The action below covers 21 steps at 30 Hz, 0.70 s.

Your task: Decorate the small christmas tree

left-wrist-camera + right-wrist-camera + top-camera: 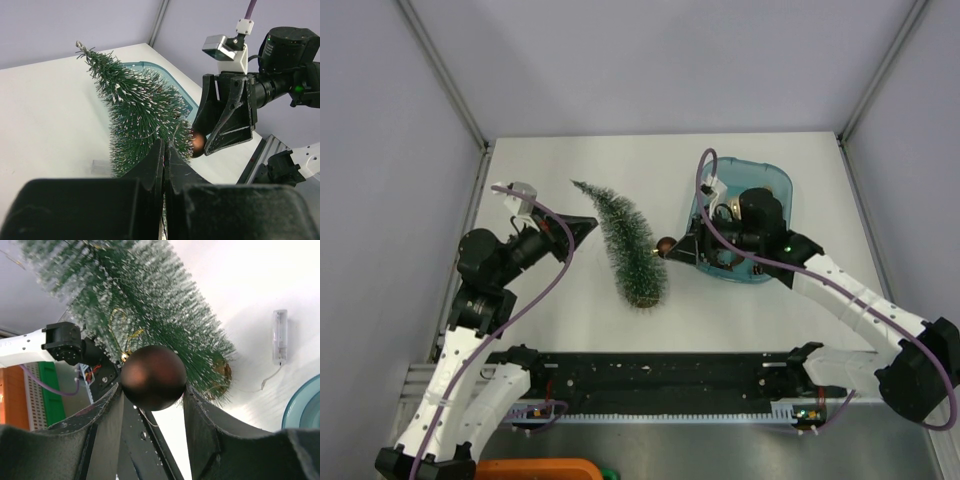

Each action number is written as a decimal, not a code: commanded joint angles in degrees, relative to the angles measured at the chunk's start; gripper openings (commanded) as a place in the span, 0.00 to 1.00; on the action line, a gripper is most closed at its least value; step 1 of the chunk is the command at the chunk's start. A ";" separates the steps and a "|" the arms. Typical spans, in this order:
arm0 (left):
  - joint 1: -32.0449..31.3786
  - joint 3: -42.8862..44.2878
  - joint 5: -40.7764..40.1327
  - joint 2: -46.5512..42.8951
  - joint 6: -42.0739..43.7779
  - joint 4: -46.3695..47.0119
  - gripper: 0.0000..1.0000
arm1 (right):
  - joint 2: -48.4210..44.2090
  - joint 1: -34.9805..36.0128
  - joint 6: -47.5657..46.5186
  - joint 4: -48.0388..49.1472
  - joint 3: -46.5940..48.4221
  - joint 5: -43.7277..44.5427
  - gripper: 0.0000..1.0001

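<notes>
The small christmas tree (625,245) leans on the white table, its tip toward the back left and its brown base (220,372) near the front. My left gripper (590,228) is shut, with its tips (165,146) against the tree's left side bristles; whether it pinches anything there is unclear. My right gripper (672,247) is shut on a brown ball ornament (153,376), held against the tree's lower right side. The ball's gold cap (125,356) points into the bristles. From the left wrist the ball (198,144) shows beside the tree (140,115).
A translucent blue oval tray (775,180) sits behind the right arm. A small clear battery box (280,337) with a thin wire lies on the table near the tree's base. A black rail (660,380) runs along the front edge. Grey walls enclose the table.
</notes>
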 commanded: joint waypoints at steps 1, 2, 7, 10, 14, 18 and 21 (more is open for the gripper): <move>0.46 -0.21 0.88 -0.74 -0.73 3.02 0.00 | 0.97 1.34 1.11 5.06 6.18 -0.90 0.10; 0.38 -0.13 0.96 -0.82 -0.73 3.02 0.00 | 1.23 1.51 1.29 4.98 6.80 -0.90 0.10; 0.38 -0.30 0.97 -1.17 -0.73 3.02 0.00 | 1.50 2.48 1.29 4.36 9.09 -0.90 0.10; 0.38 -0.57 0.97 -1.18 -1.00 3.28 0.00 | 1.50 2.74 0.85 3.31 9.88 -0.90 0.10; 0.38 -0.48 1.05 -1.26 -1.17 3.55 0.00 | 1.59 2.74 -0.11 2.08 11.28 -0.55 0.10; 0.38 -0.56 1.23 -1.44 -1.26 3.46 0.00 | 2.38 2.74 -1.96 0.23 13.39 0.16 0.10; 0.46 -0.57 1.23 -1.61 -1.17 3.29 0.00 | 3.78 2.74 -3.28 -1.00 14.98 0.77 0.10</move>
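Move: The right gripper already holds the brown ball beside the christmas tree, whose middle stands some 6 cm to its left, about level ahead and in height. The blue tub lies about 15 cm ahead and 20 cm to the right, roughly 18 cm lower; the small clear box lies about 12 cm ahead, 6 cm left, 20 cm down, behind the tree. From the left gripper, the tree's middle is some 3 cm ahead, 9 cm right and 12 cm below. Raise the right gripper about 6 cm up along the tree's right side, quickly at first and then easing, while drawing it some 2 cm left, in towards the branches. Keep the brown ball pinched at the fingertips with its gold cap towards the tree, and let the fingers' pointing tips come up by about 5 degrees. ##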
